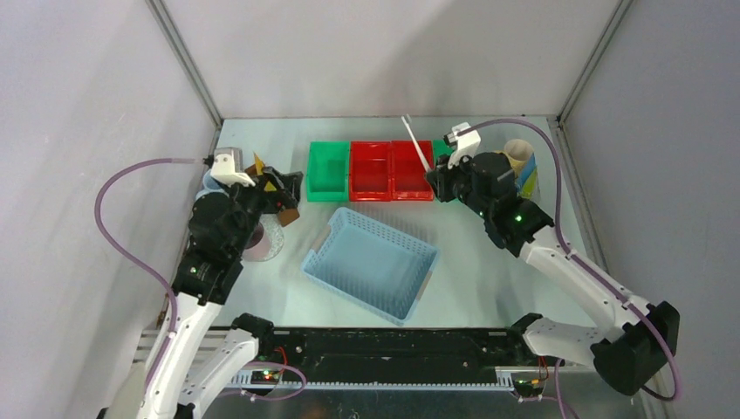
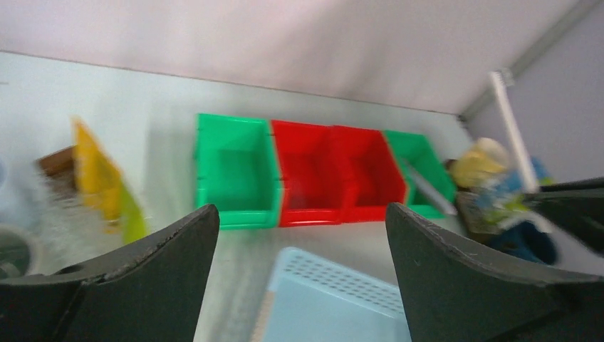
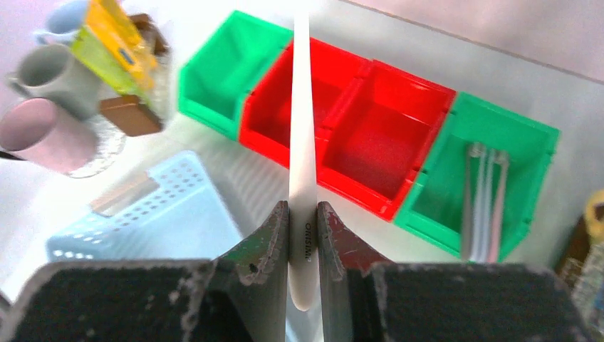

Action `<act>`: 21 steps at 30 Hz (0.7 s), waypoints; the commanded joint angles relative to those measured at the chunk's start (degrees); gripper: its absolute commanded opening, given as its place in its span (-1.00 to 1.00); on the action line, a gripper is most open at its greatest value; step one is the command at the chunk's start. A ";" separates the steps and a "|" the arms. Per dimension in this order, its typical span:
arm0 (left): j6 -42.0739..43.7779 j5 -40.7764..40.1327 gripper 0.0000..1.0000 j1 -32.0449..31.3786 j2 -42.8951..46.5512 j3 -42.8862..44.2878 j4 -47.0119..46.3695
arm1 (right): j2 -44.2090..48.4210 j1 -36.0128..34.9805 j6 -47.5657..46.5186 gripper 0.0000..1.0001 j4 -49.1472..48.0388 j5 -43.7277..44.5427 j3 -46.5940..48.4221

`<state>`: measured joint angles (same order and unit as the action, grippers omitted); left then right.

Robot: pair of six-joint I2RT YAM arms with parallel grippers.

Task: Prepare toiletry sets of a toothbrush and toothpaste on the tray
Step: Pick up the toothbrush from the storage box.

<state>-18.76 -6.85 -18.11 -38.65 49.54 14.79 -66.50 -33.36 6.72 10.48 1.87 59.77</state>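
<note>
My right gripper [image 3: 303, 214] is shut on the lower end of a white toothbrush [image 3: 300, 107], which sticks up over the red bins [image 1: 391, 170]; in the top view the toothbrush [image 1: 416, 144] slants up from the right gripper [image 1: 434, 183]. My left gripper [image 2: 300, 214] hangs open with nothing between its fingers, at the left gripper [image 1: 292, 196] beside the mugs. A pale blue mug [image 3: 68, 14], grey mug [image 3: 53, 71] and pink mug [image 3: 39, 132] stand together at the left. A yellow-green tube [image 3: 117, 39] stands up by them. The brown ends of a holder show beside the mugs.
A light blue perforated basket [image 1: 371, 262] lies mid-table. Behind it runs a row of bins: green [image 1: 327, 170], two red, and a green one holding several toothbrushes [image 3: 484, 192]. A cream mug [image 1: 519, 155] and blue items sit at the back right.
</note>
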 commanded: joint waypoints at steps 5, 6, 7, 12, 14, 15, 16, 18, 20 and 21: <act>-13.66 18.16 0.79 -2.01 -5.10 4.29 -10.65 | 6.33 -5.68 6.49 -1.00 -15.82 -4.74 -5.55; -14.70 19.30 0.78 -3.16 -5.77 4.88 -11.44 | 6.72 -6.20 6.65 -1.00 -16.53 -5.29 -6.16; -15.11 19.80 0.78 -3.73 -7.06 5.27 -12.96 | 6.86 -7.35 6.88 -1.00 -17.93 -5.56 -6.38; -18.20 21.98 0.76 -8.40 -11.58 7.04 -20.02 | 6.88 -10.61 8.46 -1.00 -22.31 -6.64 -8.10; -19.47 22.36 0.73 -9.63 -12.72 6.84 -22.80 | 6.86 -11.46 9.18 -1.00 -23.43 -6.99 -8.56; -19.82 22.29 0.68 -10.09 -13.01 6.73 -23.76 | 6.66 -11.94 9.41 -1.00 -23.59 -7.02 -8.59; -20.46 21.98 0.65 -10.76 -13.68 6.43 -25.45 | 6.48 -12.14 9.38 -1.00 -23.78 -7.16 -8.61; -21.35 21.78 0.49 -11.54 -14.96 6.23 -27.34 | 6.04 -12.67 9.54 -1.00 -23.97 -7.45 -8.62; -22.18 21.70 0.40 -12.12 -16.06 6.18 -28.59 | 5.71 -13.14 9.60 -1.00 -24.20 -7.82 -8.64; -22.54 21.31 0.39 -12.48 -16.73 6.18 -29.11 | 5.65 -13.31 9.57 -1.00 -24.30 -7.90 -8.62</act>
<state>-38.26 13.91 -29.39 -53.80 54.15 -7.44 -60.73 -45.80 15.22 -9.37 -5.04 51.13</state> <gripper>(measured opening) 0.712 0.194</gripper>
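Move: The toothbrush already stands in my right fingers, its middle about 31 cm to the right of my left hand, 9 cm ahead and nearly level with it. From my right hand, my left hand is some 33 cm to the left, 5 cm back and 5 cm higher. From my left hand, the near red box lies about 16 cm ahead and 20 cm right, and the blue basket 8 cm back and 20 cm right, both roughly 28 cm below. I bring both hands together above the boxes and basket. My left hand sweeps about 15 cm to the right and rises some 6 cm, turning about 30 degrees clockwise and dipping its left side, its open fingers narrowing somewhat. My right hand keeps its pinch on the toothbrush handle and carries it left, back and a little up towards my left hand, turning counter-clockwise. ##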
